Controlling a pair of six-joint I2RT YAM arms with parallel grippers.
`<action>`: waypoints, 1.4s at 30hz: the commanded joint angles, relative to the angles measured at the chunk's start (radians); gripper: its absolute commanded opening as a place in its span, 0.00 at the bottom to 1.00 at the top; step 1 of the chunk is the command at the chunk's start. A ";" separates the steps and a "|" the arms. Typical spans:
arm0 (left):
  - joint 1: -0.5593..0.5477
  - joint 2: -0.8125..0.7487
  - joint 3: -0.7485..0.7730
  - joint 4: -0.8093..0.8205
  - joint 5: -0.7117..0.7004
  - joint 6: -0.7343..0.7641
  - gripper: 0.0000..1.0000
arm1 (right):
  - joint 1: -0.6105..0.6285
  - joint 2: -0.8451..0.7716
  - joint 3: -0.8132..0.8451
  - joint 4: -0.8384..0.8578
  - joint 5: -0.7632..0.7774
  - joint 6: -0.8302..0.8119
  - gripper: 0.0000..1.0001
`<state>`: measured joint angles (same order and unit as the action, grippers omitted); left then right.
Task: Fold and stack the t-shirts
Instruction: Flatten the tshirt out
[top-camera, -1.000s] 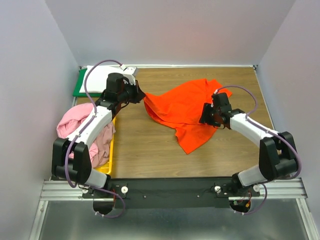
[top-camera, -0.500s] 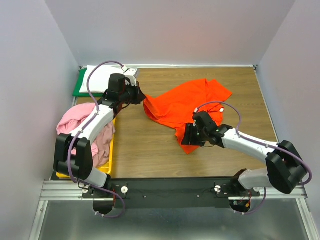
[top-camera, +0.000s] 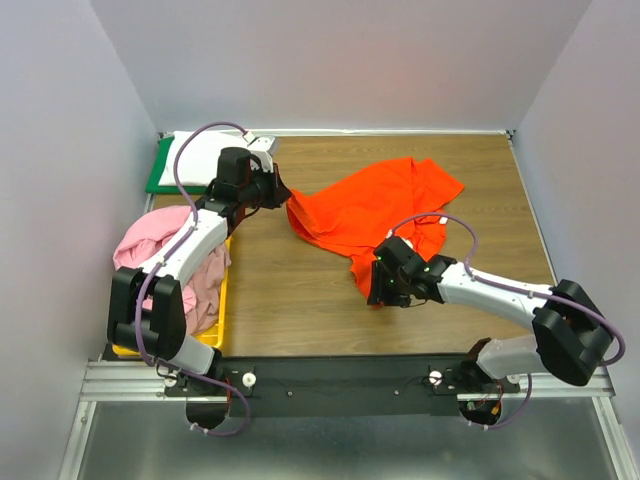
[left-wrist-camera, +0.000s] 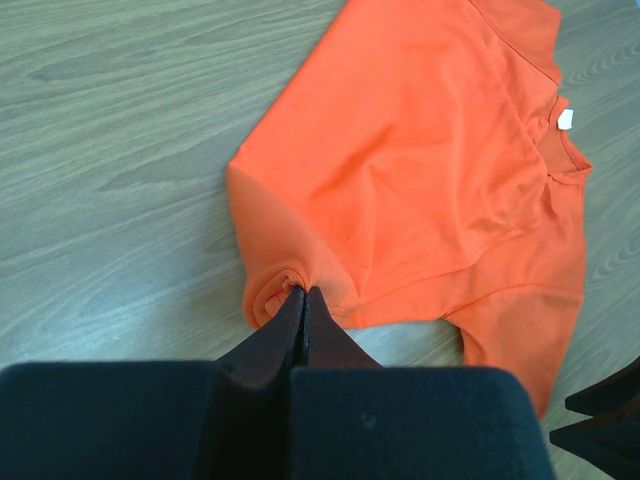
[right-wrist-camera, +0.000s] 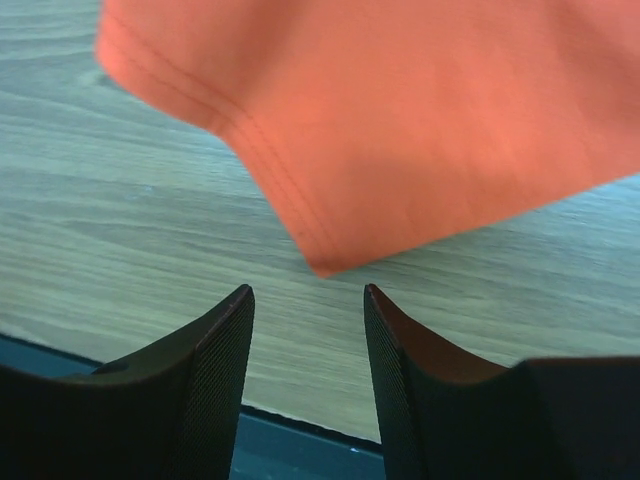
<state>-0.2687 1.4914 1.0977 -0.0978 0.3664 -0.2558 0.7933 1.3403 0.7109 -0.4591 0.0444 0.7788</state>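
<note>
The bright orange t-shirt (top-camera: 372, 205) lies spread and crumpled on the wooden table. My left gripper (top-camera: 283, 196) is shut on a bunched edge of it at its left side; the wrist view shows the closed tips (left-wrist-camera: 302, 293) pinching the orange cloth (left-wrist-camera: 420, 160). My right gripper (top-camera: 379, 291) is open and empty, hovering at the shirt's near lower corner (right-wrist-camera: 320, 262), which lies just beyond the fingertips (right-wrist-camera: 308, 292). A white shirt (top-camera: 210, 150) lies folded on the green board. Light pink (top-camera: 150, 235) and mauve-pink (top-camera: 205, 285) shirts are piled in the yellow bin.
The yellow bin (top-camera: 222, 300) stands at the left edge beside the left arm. The green board (top-camera: 160, 172) sits at the back left corner. Grey walls close the table on three sides. The table's near edge shows in the right wrist view (right-wrist-camera: 120, 358).
My right gripper has moved from the shirt's right side toward the near lower corner of the shirt. The left gripper has kept its hold and barely moved.
</note>
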 joint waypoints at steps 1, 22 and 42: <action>-0.003 -0.008 0.016 0.000 -0.020 -0.002 0.00 | 0.011 0.023 -0.019 -0.058 0.100 0.036 0.54; 0.005 0.017 0.002 0.036 0.035 -0.059 0.00 | 0.009 0.066 -0.005 -0.047 0.302 0.010 0.00; -0.019 -0.226 -0.079 -0.065 -0.458 0.033 0.79 | -0.295 -0.124 0.097 -0.181 0.443 -0.171 0.00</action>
<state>-0.1089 1.2934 0.9573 -0.0460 0.2314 -0.3580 0.5026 1.1927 0.7921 -0.6033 0.4526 0.6243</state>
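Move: The orange t-shirt's near sleeve tip lies just under my open right hand, about 1 cm ahead, 2 cm right and 3 cm below. The white neck tag lies some 21 cm ahead of that hand, 15 cm right and about 4 cm below. My left hand still holds the shirt's left corner up off the table. From it the sleeve tip is roughly 20 cm back, 28 cm right and 18 cm down, and the stacked white shirts are 15 cm ahead, 18 cm left and 16 cm down. I sink my right hand 2–3 cm, easing slightly right, and shut its fingers on the sleeve tip. Then I carry it about 11 cm right and 7 cm forward while rising some 8 cm, turning clockwise about 20 degrees. As it pulls away, my left hand opens wide, lets go of its corner and swings about 9 cm left, turning counter-clockwise, then rises a little. ##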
